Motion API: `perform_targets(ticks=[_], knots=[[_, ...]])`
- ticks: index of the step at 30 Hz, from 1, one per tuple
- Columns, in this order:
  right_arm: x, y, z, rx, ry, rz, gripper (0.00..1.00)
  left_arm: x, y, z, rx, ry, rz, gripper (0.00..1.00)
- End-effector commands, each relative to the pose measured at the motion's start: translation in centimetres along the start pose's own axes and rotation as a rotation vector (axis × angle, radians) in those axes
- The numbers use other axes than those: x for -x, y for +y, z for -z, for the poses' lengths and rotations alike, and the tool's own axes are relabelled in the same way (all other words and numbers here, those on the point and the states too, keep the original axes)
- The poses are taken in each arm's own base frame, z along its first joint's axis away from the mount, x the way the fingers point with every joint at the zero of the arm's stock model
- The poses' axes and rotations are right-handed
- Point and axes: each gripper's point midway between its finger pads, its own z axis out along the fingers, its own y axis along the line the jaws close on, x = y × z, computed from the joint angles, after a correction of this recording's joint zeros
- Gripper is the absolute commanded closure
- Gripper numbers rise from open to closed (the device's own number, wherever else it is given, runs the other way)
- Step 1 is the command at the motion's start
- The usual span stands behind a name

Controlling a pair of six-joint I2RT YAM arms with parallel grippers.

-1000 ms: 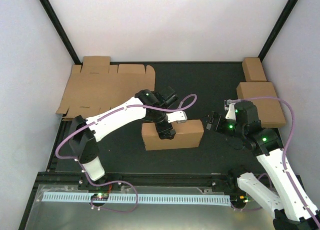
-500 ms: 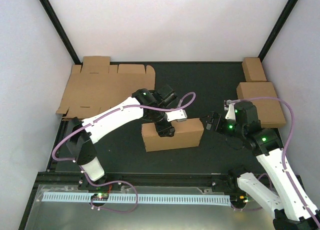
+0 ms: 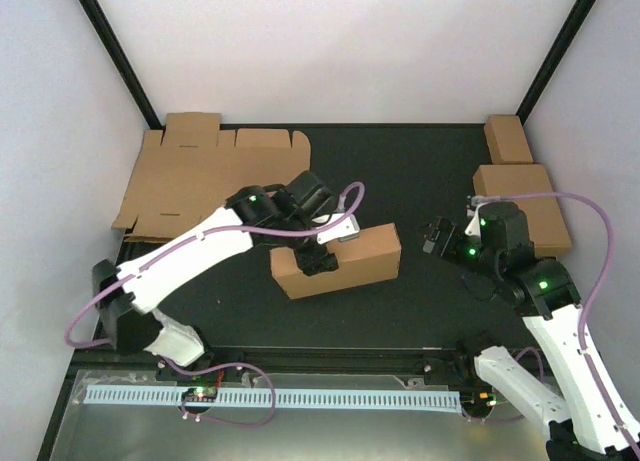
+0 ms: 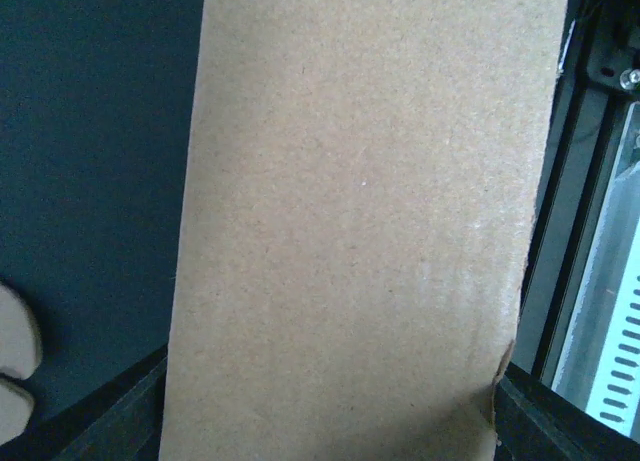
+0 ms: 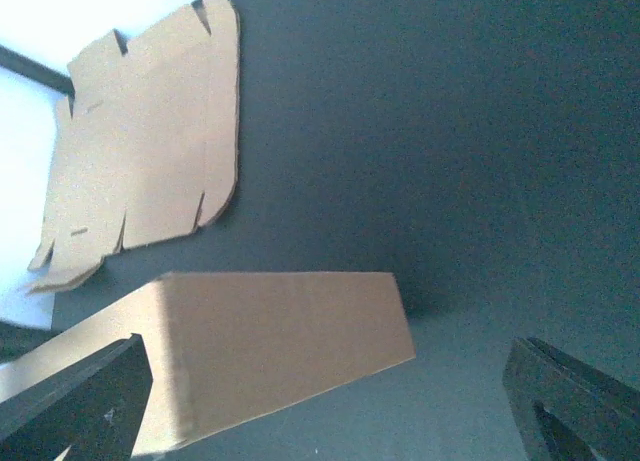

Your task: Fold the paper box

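A folded brown paper box point(image 3: 352, 260) is held up over the middle of the black mat, tilted with its right end farther back. My left gripper point(image 3: 318, 257) reaches over its top near the left end and is shut on it. In the left wrist view the box wall point(image 4: 360, 231) fills the space between the fingers point(image 4: 105, 421). My right gripper point(image 3: 436, 238) hangs open just right of the box, apart from it. Its wrist view shows the box face point(image 5: 270, 346) ahead between the spread fingers point(image 5: 75, 401).
Flat die-cut cardboard sheets point(image 3: 215, 173) lie at the back left and show again as sheets point(image 5: 145, 141) in the right wrist view. A small brown box point(image 3: 508, 138) and a larger cardboard box point(image 3: 528, 206) sit at the right. A metal rail point(image 3: 270, 396) runs along the near edge.
The left jaws have closed on the box. The left arm has lifted it, carried it a little left and turned it, right end farther back. The right gripper drew slightly away to the right.
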Motion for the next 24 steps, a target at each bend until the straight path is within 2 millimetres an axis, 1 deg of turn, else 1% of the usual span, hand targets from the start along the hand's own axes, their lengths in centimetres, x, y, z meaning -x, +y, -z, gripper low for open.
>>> perform_targets(ticks=[1,5,7,11,13,14,16,18,21,24], knots=[[1.7,-0.6,1.8,-0.063,-0.085,-0.027,0.00,1.3,0.0,3.9,0.083,-0.168,-0.007,0.42],[2.2,-0.9,2.2,-0.101,-0.096,-0.078,0.00,1.5,0.0,6.3,0.153,-0.303,-0.036,0.45],[2.8,-1.0,2.9,-0.118,-0.122,-0.115,0.00,1.4,0.2,7.5,0.193,-0.360,-0.037,0.45],[3.5,0.0,4.2,-0.069,-0.157,-0.170,0.00,1.3,0.6,9.6,0.275,-0.494,-0.049,0.44],[3.5,0.8,4.4,-0.012,-0.163,-0.204,0.00,0.9,0.7,10.0,0.314,-0.554,-0.067,0.43],[3.4,1.4,4.4,0.029,-0.162,-0.218,0.00,0.4,0.8,9.7,0.327,-0.565,-0.077,0.43],[3.0,2.8,4.2,0.120,-0.133,-0.250,0.00,0.1,1.0,10.0,0.364,-0.611,-0.095,0.43],[2.3,4.6,4.0,0.213,-0.065,-0.288,0.00,-0.2,1.2,10.3,0.398,-0.641,-0.111,0.43],[1.4,6.0,3.7,0.290,0.020,-0.383,0.00,-0.3,1.2,10.6,0.430,-0.672,-0.153,0.44],[0.7,7.3,4.0,0.363,0.095,-0.484,0.00,-0.7,1.1,10.3,0.445,-0.684,-0.182,0.48]])
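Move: The left hand already grips the box near its top, left of centre; the box's middle lies about 4 cm to its right, roughly level front to back and 3 cm below. The flat cardboard sheet is some 20 cm ahead and 20 cm left of the left hand, 13 cm lower. From the open right hand, the box is about 18 cm left, 3 cm back and 7 cm below; the large carton is 9 cm ahead, 22 cm right and 13 cm below. Leftward and up, about 6 cm and 5 cm, the left hand keeps its grip on both sides of the box, tilting some 35 degrees so that its fingers swing out forward and to the right. Meanwhile the right hand, still wide open and touching nothing, rises about 5 cm, first drifting right and then back left past its starting place as its left side rolls up. ##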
